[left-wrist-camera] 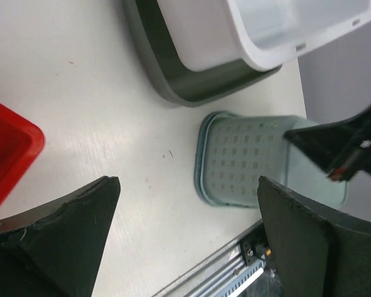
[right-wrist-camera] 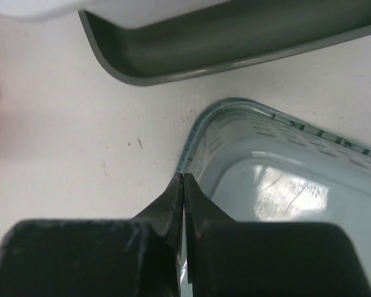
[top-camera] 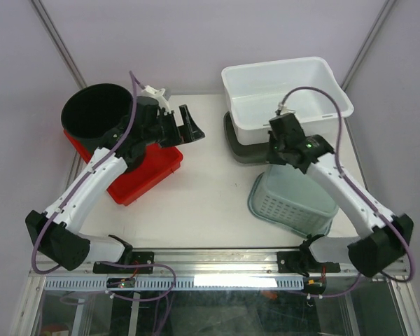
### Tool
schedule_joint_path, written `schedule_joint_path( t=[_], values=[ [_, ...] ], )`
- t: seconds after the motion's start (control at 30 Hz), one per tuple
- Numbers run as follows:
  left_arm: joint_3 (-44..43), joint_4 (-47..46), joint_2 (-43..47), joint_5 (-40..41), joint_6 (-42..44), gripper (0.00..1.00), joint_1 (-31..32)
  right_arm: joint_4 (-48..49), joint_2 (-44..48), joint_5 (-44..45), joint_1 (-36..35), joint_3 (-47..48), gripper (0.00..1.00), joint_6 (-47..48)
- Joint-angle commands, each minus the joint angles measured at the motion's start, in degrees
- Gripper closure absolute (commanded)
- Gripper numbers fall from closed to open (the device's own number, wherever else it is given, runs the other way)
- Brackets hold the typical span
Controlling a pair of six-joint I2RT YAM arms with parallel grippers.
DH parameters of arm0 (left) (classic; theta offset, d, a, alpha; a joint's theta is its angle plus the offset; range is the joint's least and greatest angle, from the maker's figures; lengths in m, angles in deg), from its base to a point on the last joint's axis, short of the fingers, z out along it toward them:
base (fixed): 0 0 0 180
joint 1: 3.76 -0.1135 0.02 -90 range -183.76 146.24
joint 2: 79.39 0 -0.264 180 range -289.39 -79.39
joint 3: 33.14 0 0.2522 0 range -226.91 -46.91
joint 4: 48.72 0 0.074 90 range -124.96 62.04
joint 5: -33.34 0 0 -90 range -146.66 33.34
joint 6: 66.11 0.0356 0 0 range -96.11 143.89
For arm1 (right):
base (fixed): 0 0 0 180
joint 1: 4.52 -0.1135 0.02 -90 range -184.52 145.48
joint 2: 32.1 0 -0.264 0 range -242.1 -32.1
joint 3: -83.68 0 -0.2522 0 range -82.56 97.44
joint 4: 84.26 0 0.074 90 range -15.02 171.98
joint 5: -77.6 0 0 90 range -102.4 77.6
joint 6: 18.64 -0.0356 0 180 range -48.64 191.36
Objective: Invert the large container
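Note:
The teal perforated container [top-camera: 294, 199] sits on the table at the near right, and the right wrist view shows its upturned bottom [right-wrist-camera: 266, 179]. My right gripper [top-camera: 275, 157] is above its far left corner, shut on nothing with the fingertips [right-wrist-camera: 183, 177] pinched together. My left gripper [top-camera: 189, 127] hovers over the middle left of the table, open and holding nothing [left-wrist-camera: 187, 182]. From the left wrist view the teal container [left-wrist-camera: 247, 161] lies well ahead of its fingers.
A white tub [top-camera: 287, 91] rests in a dark grey tray [top-camera: 241, 143] at the back right, just beyond the teal container. A black bucket [top-camera: 94, 112] stands on a red tray [top-camera: 150, 171] at the left. The metal rail runs along the near edge.

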Motion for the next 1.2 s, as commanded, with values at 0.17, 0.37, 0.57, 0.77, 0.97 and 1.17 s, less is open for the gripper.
schedule_joint_path(
  t=[0.17,0.37,0.57,0.77,0.97,1.17],
  values=[
    [-1.51,-3.47,-4.40,-3.04,3.64,0.01,6.62,-2.86,18.11,-7.45,1.24,2.51,0.86,0.86],
    [-1.56,-3.64,-5.13,-1.94,3.88,0.01,6.81,-11.07,16.53,-17.57,-5.72,1.94,0.77,-1.20],
    [-2.17,-3.64,-5.90,-3.26,2.94,0.01,6.82,-13.10,12.33,-15.47,-10.01,-3.16,0.64,-3.95],
    [-1.45,-3.75,-6.40,-3.85,2.72,0.01,6.92,-14.48,10.31,-1.74,-6.37,-3.92,0.64,-6.68],
    [-1.70,-3.73,-5.71,-4.30,2.95,0.01,7.21,-14.95,13.13,8.43,6.21,-5.54,0.66,-11.39],
    [-1.12,-3.73,-5.89,-4.53,3.17,0.01,7.48,-13.05,14.82,13.12,15.03,-5.03,0.64,-12.25]
  ],
)
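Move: The upturned container lies with its middle about 11 cm to the right of the right gripper, 13 cm back and some 5 cm below, the fingertips being by its far left edge. The grey tray sits about 12 cm ahead of that gripper, neither left nor right, some 12 cm below. The white bin on it is roughly 22 cm ahead and 7 cm right. From the left gripper the container is about 38 cm right, 26 cm back and well below. Raise the right gripper about 9 cm from the container's far left edge, swing it back roughly 12 cm along the left side and lower it again while opening the fingers about a third. Then sweep right some 14 cm and a little forward, turning the hand clockwise, to push the left wall. Let the left gripper, wide open, drift right and down. ##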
